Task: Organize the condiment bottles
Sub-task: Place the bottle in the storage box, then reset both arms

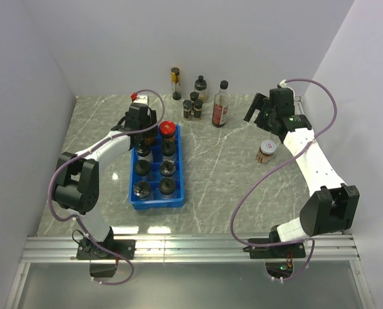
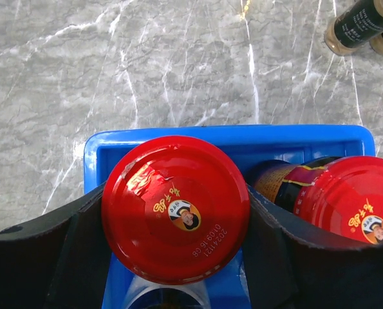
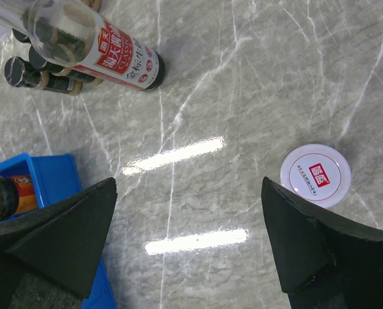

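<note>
My left gripper (image 1: 141,125) (image 2: 177,212) is shut on a red-capped jar (image 2: 176,209), its fingers (image 2: 69,238) pressing both sides of the cap over the far-left compartment of the blue tray (image 2: 275,135). A second red-capped jar (image 1: 168,127) (image 2: 352,203) stands in the compartment to its right. Several black-capped jars (image 1: 168,169) fill the nearer compartments. My right gripper (image 1: 259,112) (image 3: 190,187) hangs open above bare table, with nothing between its fingers. A white-capped jar (image 1: 266,152) (image 3: 315,174) stands just to its right.
Along the back wall stand a tall soy sauce bottle (image 1: 220,106) (image 3: 107,51), small black-capped bottles (image 1: 192,107) (image 2: 358,26), a round dark bottle (image 1: 200,84) and a tall thin jar (image 1: 176,82). The blue tray (image 1: 156,201) sits left of centre.
</note>
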`<action>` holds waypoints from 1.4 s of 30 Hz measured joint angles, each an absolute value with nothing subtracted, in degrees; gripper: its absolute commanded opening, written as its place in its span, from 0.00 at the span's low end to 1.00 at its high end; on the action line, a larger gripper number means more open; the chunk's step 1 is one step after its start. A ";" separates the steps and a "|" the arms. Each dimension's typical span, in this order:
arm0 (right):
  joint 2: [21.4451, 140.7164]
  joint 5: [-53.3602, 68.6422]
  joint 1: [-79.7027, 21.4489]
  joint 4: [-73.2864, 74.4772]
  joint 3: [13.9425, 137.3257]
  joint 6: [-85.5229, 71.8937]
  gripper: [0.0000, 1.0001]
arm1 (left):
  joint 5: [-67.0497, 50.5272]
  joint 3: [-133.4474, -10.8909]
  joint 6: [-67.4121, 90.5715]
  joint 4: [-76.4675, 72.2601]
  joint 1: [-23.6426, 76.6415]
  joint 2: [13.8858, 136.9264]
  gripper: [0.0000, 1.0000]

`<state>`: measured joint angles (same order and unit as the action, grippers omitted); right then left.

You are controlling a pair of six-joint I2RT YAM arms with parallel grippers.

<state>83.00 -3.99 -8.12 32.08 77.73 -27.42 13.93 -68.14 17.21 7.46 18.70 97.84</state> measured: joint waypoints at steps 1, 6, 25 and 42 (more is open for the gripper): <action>83.00 -3.99 -8.12 32.10 77.73 -27.42 1.00 | 14.11 -68.18 17.32 7.62 18.72 97.84 0.10; 83.00 -3.99 -8.12 32.08 77.73 -27.42 1.00 | 15.00 -68.86 17.52 9.67 18.72 97.84 0.25; 82.85 -3.81 -8.12 32.03 77.67 -27.44 1.00 | 16.51 -76.07 17.12 14.37 18.72 97.12 0.98; 76.53 2.50 -8.27 25.65 73.84 -27.14 1.00 | 14.37 -92.97 19.53 20.12 18.72 88.14 0.99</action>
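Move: My left hand grips the red-lidded bottle in the far left slot of the blue box; the bottle's middle is about 4 cm below my fingers, level with them front to back and sideways. The other red-lidded bottle is some 8 cm to the right, the nearest black-capped bottle about 7 cm back and 1 cm left, the nearest small spice bottle roughly 14 cm right and 8 cm ahead. From my right hand the gripped bottle lies about 41 cm left, 4 cm ahead and 14 cm lower. Still gripping, I ease the bottle about 1 cm back and 1 cm left in its slot with my left hand, then open the fingers wide, let go of the bottle and climb fast, about 23 cm, tipping the fingers up some 20 degrees. Late on, my empty right hand rises about 4 cm and drifts 2 cm left. ##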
